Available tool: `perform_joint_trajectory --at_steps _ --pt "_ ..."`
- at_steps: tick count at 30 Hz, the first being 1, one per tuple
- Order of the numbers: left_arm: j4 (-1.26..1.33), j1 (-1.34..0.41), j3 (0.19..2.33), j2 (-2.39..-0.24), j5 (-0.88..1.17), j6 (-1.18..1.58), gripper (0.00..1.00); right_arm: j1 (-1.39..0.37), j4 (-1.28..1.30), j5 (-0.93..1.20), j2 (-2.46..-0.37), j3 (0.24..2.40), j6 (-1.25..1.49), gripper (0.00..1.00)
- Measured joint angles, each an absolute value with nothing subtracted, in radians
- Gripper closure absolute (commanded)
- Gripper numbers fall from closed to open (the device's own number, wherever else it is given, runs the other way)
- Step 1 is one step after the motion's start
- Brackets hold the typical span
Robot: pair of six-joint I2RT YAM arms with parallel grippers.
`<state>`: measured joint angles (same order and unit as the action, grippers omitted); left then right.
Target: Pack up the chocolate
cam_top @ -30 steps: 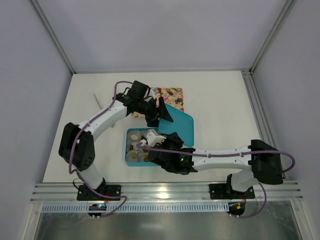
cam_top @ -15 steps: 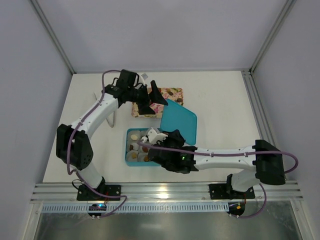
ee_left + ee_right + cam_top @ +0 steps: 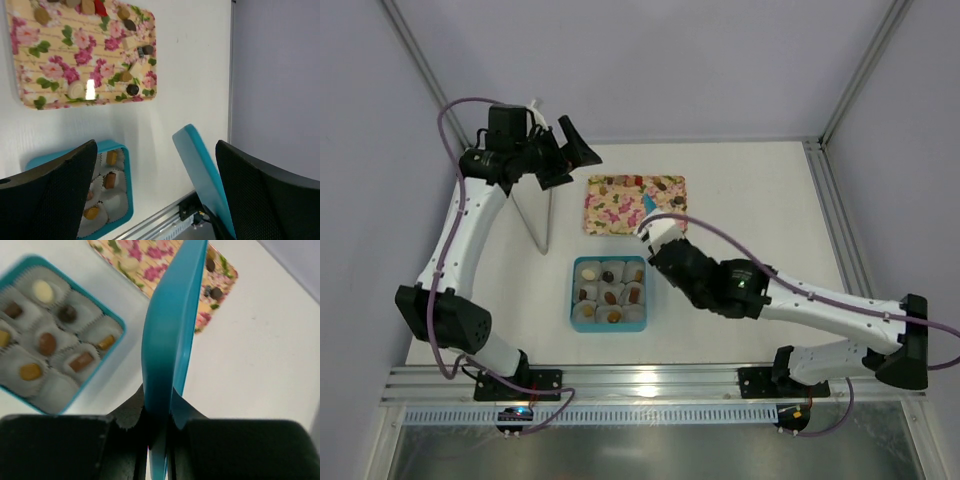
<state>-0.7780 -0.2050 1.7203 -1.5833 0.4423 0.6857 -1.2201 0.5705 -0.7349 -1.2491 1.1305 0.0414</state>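
Observation:
The chocolate lies in two places. Several pieces sit in paper cups in the open teal box (image 3: 610,293) (image 3: 55,330) (image 3: 112,170), and several more lie loose on the pink floral tray (image 3: 635,204) (image 3: 85,55) (image 3: 165,260). My right gripper (image 3: 652,217) (image 3: 159,407) is shut on the teal lid (image 3: 172,335) (image 3: 200,170) (image 3: 648,203), held upright and edge-on between box and tray. My left gripper (image 3: 566,160) (image 3: 155,200) hangs open and empty, high at the back left, looking down on tray, lid and box.
The right forearm (image 3: 800,300) stretches across the table right of the box. An aluminium rail (image 3: 650,382) runs along the near edge. White walls and frame posts (image 3: 850,75) close in the table at the back and sides.
The left gripper, already open, swung up and back to the far left. The right gripper lifted the lid off the box's edge and turned it upright.

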Motion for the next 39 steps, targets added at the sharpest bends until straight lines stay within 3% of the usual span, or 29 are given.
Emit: perform_joint_trajectory --at_steps 8,17,29,39 --pt "-0.844 -0.207 1.666 -1.309 0.264 0.622 0.04 -0.920 0.477 -0.149 -1.114 1.184 0.247 0.96" --pt "-0.872 -0.207 1.392 -1.141 0.179 0.615 0.04 -0.694 -0.058 0.493 -1.245 0.878 0.714 0.96" --pt "-0.852 -0.213 1.092 -1.082 0.155 0.620 0.04 -0.678 -0.664 0.738 -1.526 0.738 1.158 0.96" --pt "-0.789 -0.265 0.974 -1.084 0.125 0.632 0.04 -0.674 -0.880 0.777 -1.655 0.683 1.282 0.96"
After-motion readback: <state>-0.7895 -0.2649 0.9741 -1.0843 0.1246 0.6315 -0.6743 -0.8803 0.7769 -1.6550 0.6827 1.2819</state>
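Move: The chocolate box, where the right hand is taking the blue lid it already grips on edge, lies about 12 cm to that hand's left, nearly level fore and aft, and 20 cm below. From the empty left hand the box is roughly 17 cm back, 5 cm right and 29 cm down. The floral tray lies some 21 cm ahead and 5 cm left of the right hand, 21 cm lower; the white tongs rest about 11 cm left of the left hand, level with it fore and aft, 30 cm below. The lid swings over the box from its edge-on pose: the right hand keeps its pinch, lifts about 6 cm, then carries left and sinks, its wrist turning through some 100 degrees, left side rising and fingers tipping down. The wide-open left hand rises briefly while drawing back and left, then drops well below its starting height towards the box's left side, touching nothing visibly. ##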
